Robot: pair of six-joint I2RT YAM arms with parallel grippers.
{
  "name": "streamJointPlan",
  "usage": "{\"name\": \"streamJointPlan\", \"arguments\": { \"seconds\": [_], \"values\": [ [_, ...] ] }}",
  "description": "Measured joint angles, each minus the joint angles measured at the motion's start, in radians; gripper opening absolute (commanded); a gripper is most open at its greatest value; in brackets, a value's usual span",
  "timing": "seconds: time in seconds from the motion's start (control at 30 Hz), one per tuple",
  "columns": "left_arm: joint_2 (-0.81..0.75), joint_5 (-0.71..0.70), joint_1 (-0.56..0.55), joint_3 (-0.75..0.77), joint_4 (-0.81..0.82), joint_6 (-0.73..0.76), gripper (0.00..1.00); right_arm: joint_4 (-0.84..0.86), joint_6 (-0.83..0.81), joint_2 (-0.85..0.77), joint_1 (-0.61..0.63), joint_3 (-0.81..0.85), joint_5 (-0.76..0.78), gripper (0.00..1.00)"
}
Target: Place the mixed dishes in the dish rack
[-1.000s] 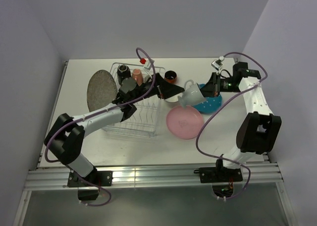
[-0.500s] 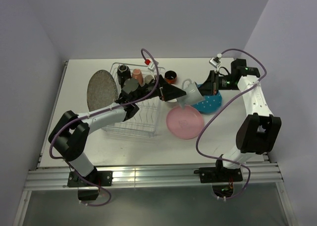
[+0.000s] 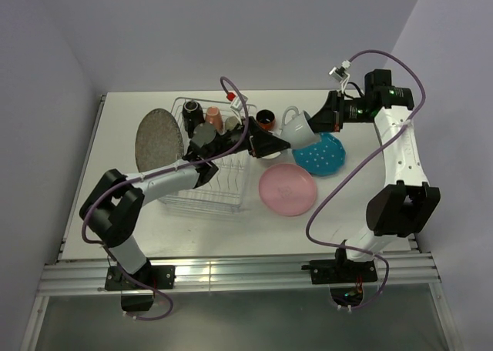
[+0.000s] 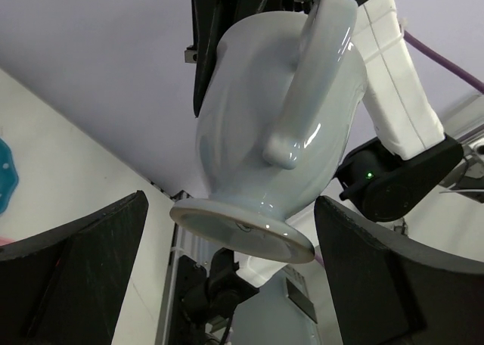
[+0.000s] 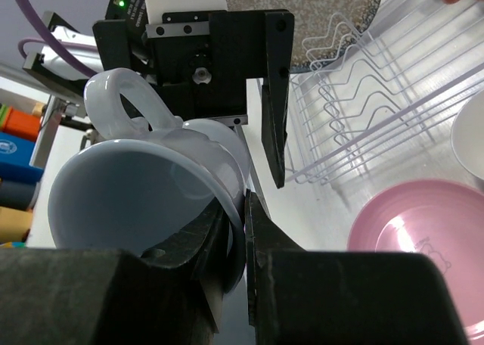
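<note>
A pale blue mug [image 3: 296,125] hangs tilted in the air, my right gripper [image 3: 316,122] shut on its rim [image 5: 243,239]. My left gripper [image 3: 277,143] is open just left of and below it. In the left wrist view the mug's foot [image 4: 242,235] sits between the wide-apart fingers [image 4: 76,284], untouched. The dish rack [image 3: 208,174] holds a black mug [image 3: 190,114], a pink mug [image 3: 214,118] and the grey speckled plate [image 3: 158,139]. A pink plate [image 3: 286,189] and a teal dotted plate [image 3: 320,152] lie on the table.
A dark-red mug [image 3: 266,118] stands behind the left gripper. A white bowl's edge [image 5: 470,133] shows in the right wrist view beside the rack's wires [image 5: 363,110]. The left arm stretches across the rack. Walls close in on the table at the back and both sides.
The right gripper has carried the pale blue mug up and back. The left gripper has barely moved.
</note>
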Motion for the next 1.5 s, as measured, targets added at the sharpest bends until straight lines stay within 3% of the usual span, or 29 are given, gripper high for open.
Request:
{"name": "streamJointPlan", "arguments": {
  "seconds": [0.4,0.77,0.97,1.07,1.1,1.17,1.2,1.33,1.5],
  "values": [
    [0.054,-0.018,-0.001,-0.019,0.242,-0.179,0.92,-0.055,-0.026,0.061,0.011,0.045,-0.027,0.0],
    [0.054,-0.063,0.0,-0.022,0.292,-0.251,0.83,-0.093,-0.119,0.062,0.016,0.103,-0.055,0.0],
    [0.052,-0.089,-0.001,-0.034,0.298,-0.253,0.62,-0.1,-0.165,0.062,0.018,0.103,-0.068,0.01],
    [0.042,-0.097,-0.001,-0.039,0.298,-0.249,0.4,-0.102,-0.171,0.064,0.019,0.102,-0.083,0.05],
    [0.037,-0.099,-0.001,-0.042,0.297,-0.249,0.27,-0.104,-0.172,0.064,0.019,0.101,-0.087,0.06],
    [0.03,-0.101,-0.001,-0.048,0.296,-0.248,0.17,-0.108,-0.174,0.064,0.021,0.1,-0.092,0.11],
    [0.026,-0.101,-0.001,-0.05,0.293,-0.245,0.04,-0.108,-0.177,0.064,0.023,0.097,-0.095,0.13],
    [0.01,-0.102,0.0,-0.054,0.266,-0.229,0.0,-0.111,-0.194,0.068,0.024,0.085,-0.105,0.34],
    [-0.022,-0.095,0.01,-0.06,0.222,-0.202,0.0,-0.111,-0.219,0.083,0.023,0.071,-0.105,0.5]
  ]
}}
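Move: The mug, already pinched by its rim in the right hand, has its middle about 5 cm right of the open left hand, 3 cm ahead and 3 cm higher. That middle is roughly 5 cm left of the right hand and 2 cm above it. Some 30 cm below the left hand are the pink plate, 4 cm ahead and 5 cm right, and the white bowl, 21 cm ahead and 1 cm left. Rising about 4 cm, the left hand closes on the mug's foot, then right fingers open at its rim. ##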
